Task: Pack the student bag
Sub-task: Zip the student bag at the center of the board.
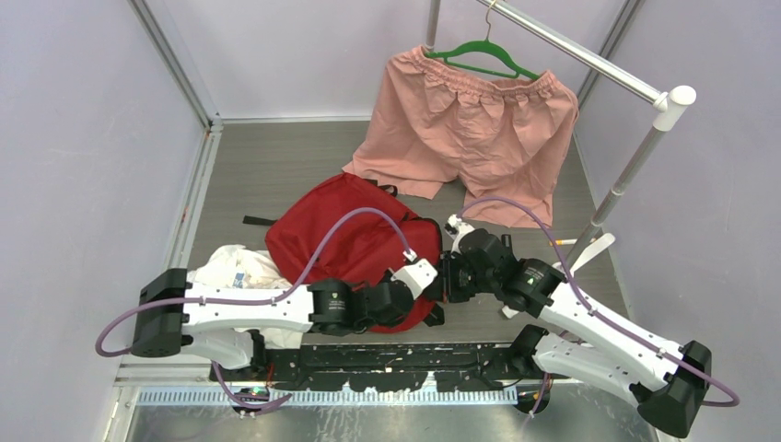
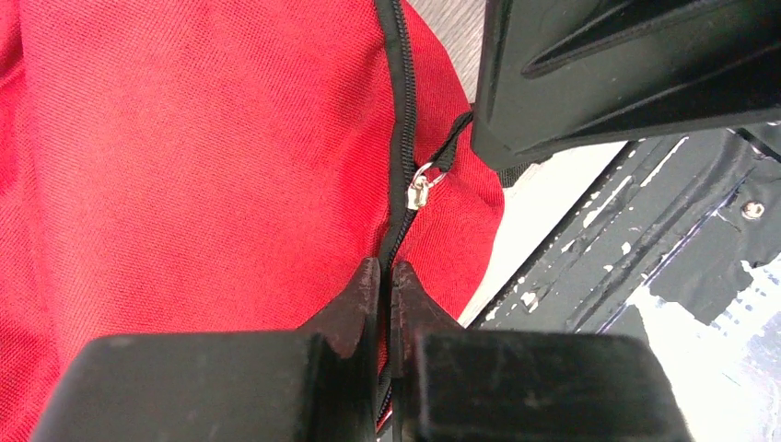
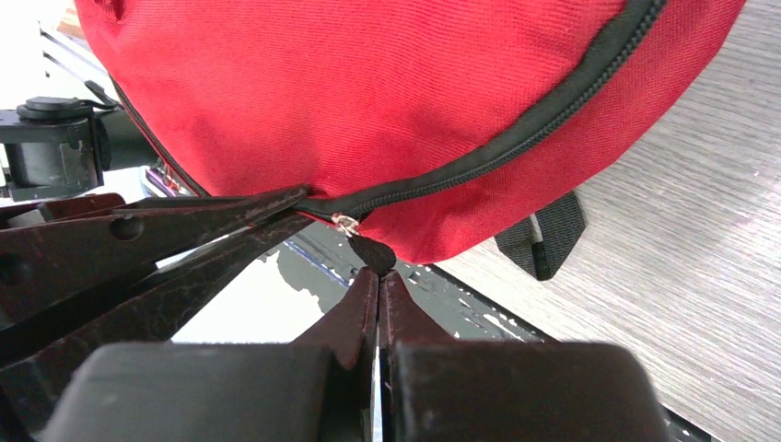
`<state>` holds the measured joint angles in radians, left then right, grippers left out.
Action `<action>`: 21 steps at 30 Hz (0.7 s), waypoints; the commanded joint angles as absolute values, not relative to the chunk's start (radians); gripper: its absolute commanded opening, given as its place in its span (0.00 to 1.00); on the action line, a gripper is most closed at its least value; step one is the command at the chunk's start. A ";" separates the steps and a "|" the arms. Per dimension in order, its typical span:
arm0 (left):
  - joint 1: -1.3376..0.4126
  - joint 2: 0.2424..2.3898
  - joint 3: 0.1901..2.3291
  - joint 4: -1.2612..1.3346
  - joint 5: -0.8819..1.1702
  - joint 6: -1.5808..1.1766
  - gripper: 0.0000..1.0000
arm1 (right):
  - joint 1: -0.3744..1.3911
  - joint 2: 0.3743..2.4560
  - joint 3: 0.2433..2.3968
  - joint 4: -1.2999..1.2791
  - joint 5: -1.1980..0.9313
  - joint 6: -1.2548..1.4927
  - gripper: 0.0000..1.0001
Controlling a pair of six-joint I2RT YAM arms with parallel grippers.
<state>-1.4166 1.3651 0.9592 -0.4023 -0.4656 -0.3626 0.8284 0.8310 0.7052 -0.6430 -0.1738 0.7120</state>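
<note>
The red student bag (image 1: 355, 241) lies on the table just ahead of both arms, which meet at its near right corner. In the left wrist view my left gripper (image 2: 387, 270) is shut on the bag's black zipper seam (image 2: 402, 138), just below the silver slider (image 2: 420, 191). In the right wrist view my right gripper (image 3: 378, 274) is shut on the black zipper pull tab (image 3: 372, 253), which hangs from the closed zipper line (image 3: 516, 138) at the bag's lower edge. The left gripper's fingers (image 3: 184, 226) reach in from the left and pinch the same seam.
Pink shorts (image 1: 470, 138) on a green hanger (image 1: 483, 53) hang from a rail (image 1: 589, 55) at the back right. A white plastic bag (image 1: 235, 269) lies left of the backpack, under the left arm. A black strap (image 3: 543, 235) trails on the grey wood table (image 1: 267, 175).
</note>
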 commanded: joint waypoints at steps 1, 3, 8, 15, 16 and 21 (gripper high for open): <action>-1.417 1.295 0.946 -0.454 -0.517 -0.397 0.00 | 0.825 0.832 0.768 -0.669 -0.119 0.694 0.01; -1.418 1.265 0.933 -0.475 -0.507 -0.418 0.00 | 0.826 0.844 0.771 -0.690 -0.081 0.692 0.01; -1.417 1.127 0.846 -0.497 -0.434 -0.494 0.00 | 0.817 0.874 0.779 -0.701 -0.003 0.674 0.01; -1.420 0.907 0.734 -0.619 -0.374 -0.679 0.00 | 0.718 0.986 0.831 -0.689 0.045 0.591 0.01; -1.420 0.881 0.730 -0.645 -0.379 -0.695 0.00 | 0.694 0.994 0.837 -0.681 0.040 0.581 0.01; -1.422 0.811 0.729 -0.719 -0.421 -0.730 0.00 | 0.607 1.009 0.871 -0.664 0.034 0.546 0.01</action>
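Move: The zipper slider is about 3 cm to the left hand's right and 1 cm ahead of it, level in height; those fingers are already shut on the zipper edge. From the right hand, whose closed fingers already hold the pull, the slider is some 2 cm left and 1 cm back, level. The bag's middle lies about 14 cm ahead and 13 cm left of the left hand, 7 cm lower; the black strap end is roughly 2 cm ahead, 1 cm left and 9 cm below the right hand. Still pinching the zipper edge, the left hand draws it left and up, and somewhat back, about 8 cm in all, away from the slider, its left side dipping as it rolls some 25 degrees. The right fingers keep their hold on the pull; after barely moving at first, that hand takes it about 4 cm forward and a little left, hardly turning. ##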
